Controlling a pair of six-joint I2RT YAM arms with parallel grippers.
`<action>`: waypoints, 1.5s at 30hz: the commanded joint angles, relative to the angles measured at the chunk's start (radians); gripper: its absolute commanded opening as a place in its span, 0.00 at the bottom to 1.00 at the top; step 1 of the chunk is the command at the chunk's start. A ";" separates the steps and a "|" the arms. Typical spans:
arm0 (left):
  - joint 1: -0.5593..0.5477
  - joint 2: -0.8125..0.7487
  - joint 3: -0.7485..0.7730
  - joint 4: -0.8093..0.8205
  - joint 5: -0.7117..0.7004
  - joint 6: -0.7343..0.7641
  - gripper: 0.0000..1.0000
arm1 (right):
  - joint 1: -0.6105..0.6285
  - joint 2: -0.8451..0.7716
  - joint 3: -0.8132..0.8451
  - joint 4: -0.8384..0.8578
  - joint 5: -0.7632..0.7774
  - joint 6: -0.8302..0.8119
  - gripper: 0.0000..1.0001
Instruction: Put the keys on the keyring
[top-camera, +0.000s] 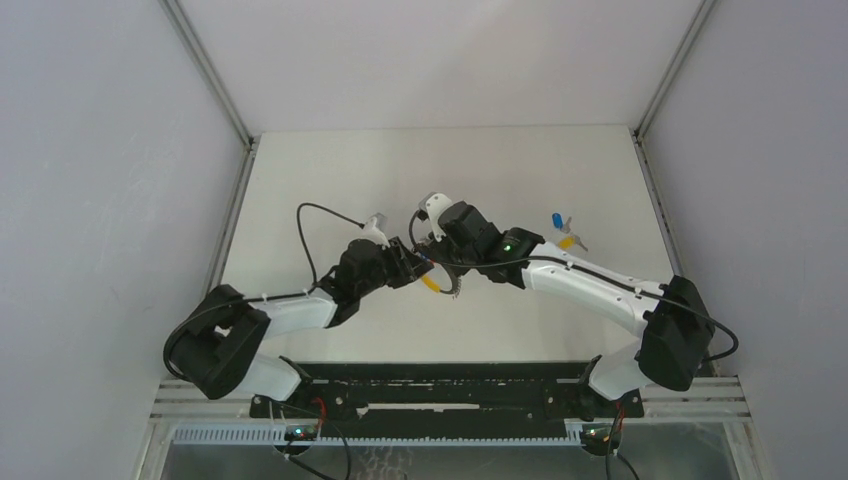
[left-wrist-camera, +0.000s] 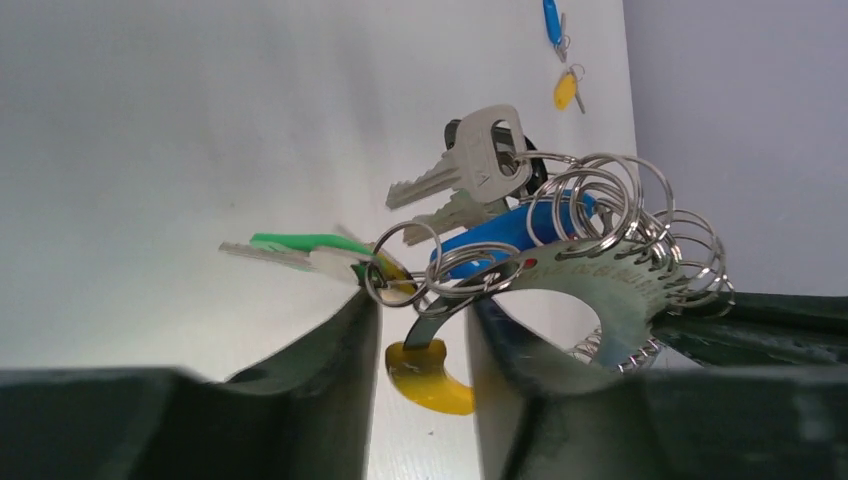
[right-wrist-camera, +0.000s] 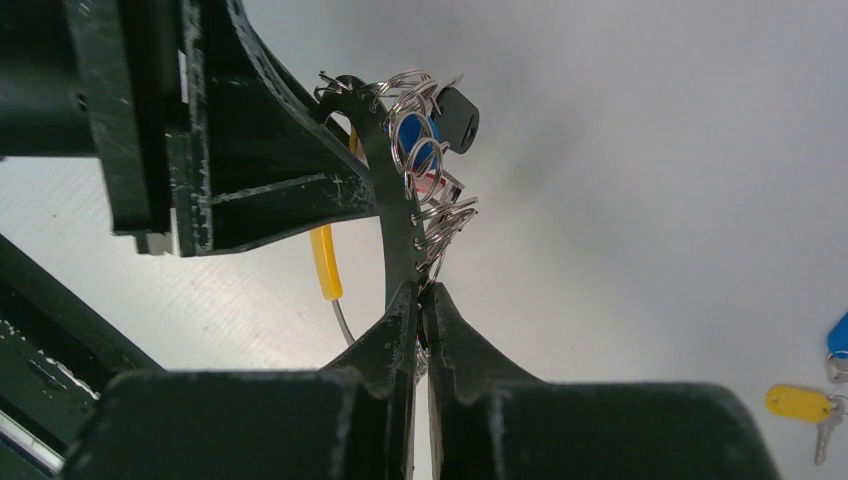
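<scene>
The keyring (left-wrist-camera: 600, 275) is a curved flat metal band with a yellow tip (left-wrist-camera: 430, 375), strung with several wire rings and green, blue and bare silver keys. It hangs above the table centre (top-camera: 432, 272). My right gripper (right-wrist-camera: 422, 290) is shut on the band's lower part (right-wrist-camera: 400, 230). My left gripper (left-wrist-camera: 425, 300) is half-closed around the band's yellow-tipped end and a small ring, with a gap still showing between its fingers (left-wrist-camera: 350, 340). The two loose keys lie at the far right: blue (top-camera: 556, 219), (left-wrist-camera: 551, 18), (right-wrist-camera: 838, 335) and yellow (top-camera: 566, 241), (left-wrist-camera: 565, 90), (right-wrist-camera: 797, 402).
The white table (top-camera: 330, 170) is boxed in by grey walls with metal rails along its left (top-camera: 235, 215) and right (top-camera: 655, 190) edges. Both arms meet over the middle, and a black cable (top-camera: 310, 235) loops above the left arm.
</scene>
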 joint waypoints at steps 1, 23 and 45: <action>-0.017 0.024 0.049 0.089 -0.025 -0.030 0.33 | 0.034 -0.036 -0.001 0.089 0.061 0.035 0.00; 0.092 0.089 -0.110 0.808 0.210 0.058 0.00 | -0.122 -0.434 -0.196 0.162 -0.399 0.035 0.60; 0.091 0.021 -0.102 0.780 0.319 0.134 0.00 | -0.317 -0.380 -0.299 0.490 -0.894 0.153 0.60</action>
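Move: The keyring hangs in the air, its outer rim still pinched in the right hand's shut fingers. Its middle is about 2 cm ahead, 3 cm left and 2 cm below the right hand. From the left hand, whose half-open fingers already straddle its near rim, it is some 2 cm back, 3 cm right and 2 cm up. On the table, about 14 cm below the right hand, lie the yellow-tagged key, 8 cm ahead and 21 cm right, and the blue-tagged key, 12 cm ahead and 20 cm right. The left fingers close on the keyring's rim beside its yellow grip, then carry it up about 9 cm while the hand tilts its fingertips up some 30 degrees. Once it is pinched, the right fingers let go and open wide. The right hand rises, dips briefly and rises again, ending about 9 cm up and 5 cm back, rolled left side up. ##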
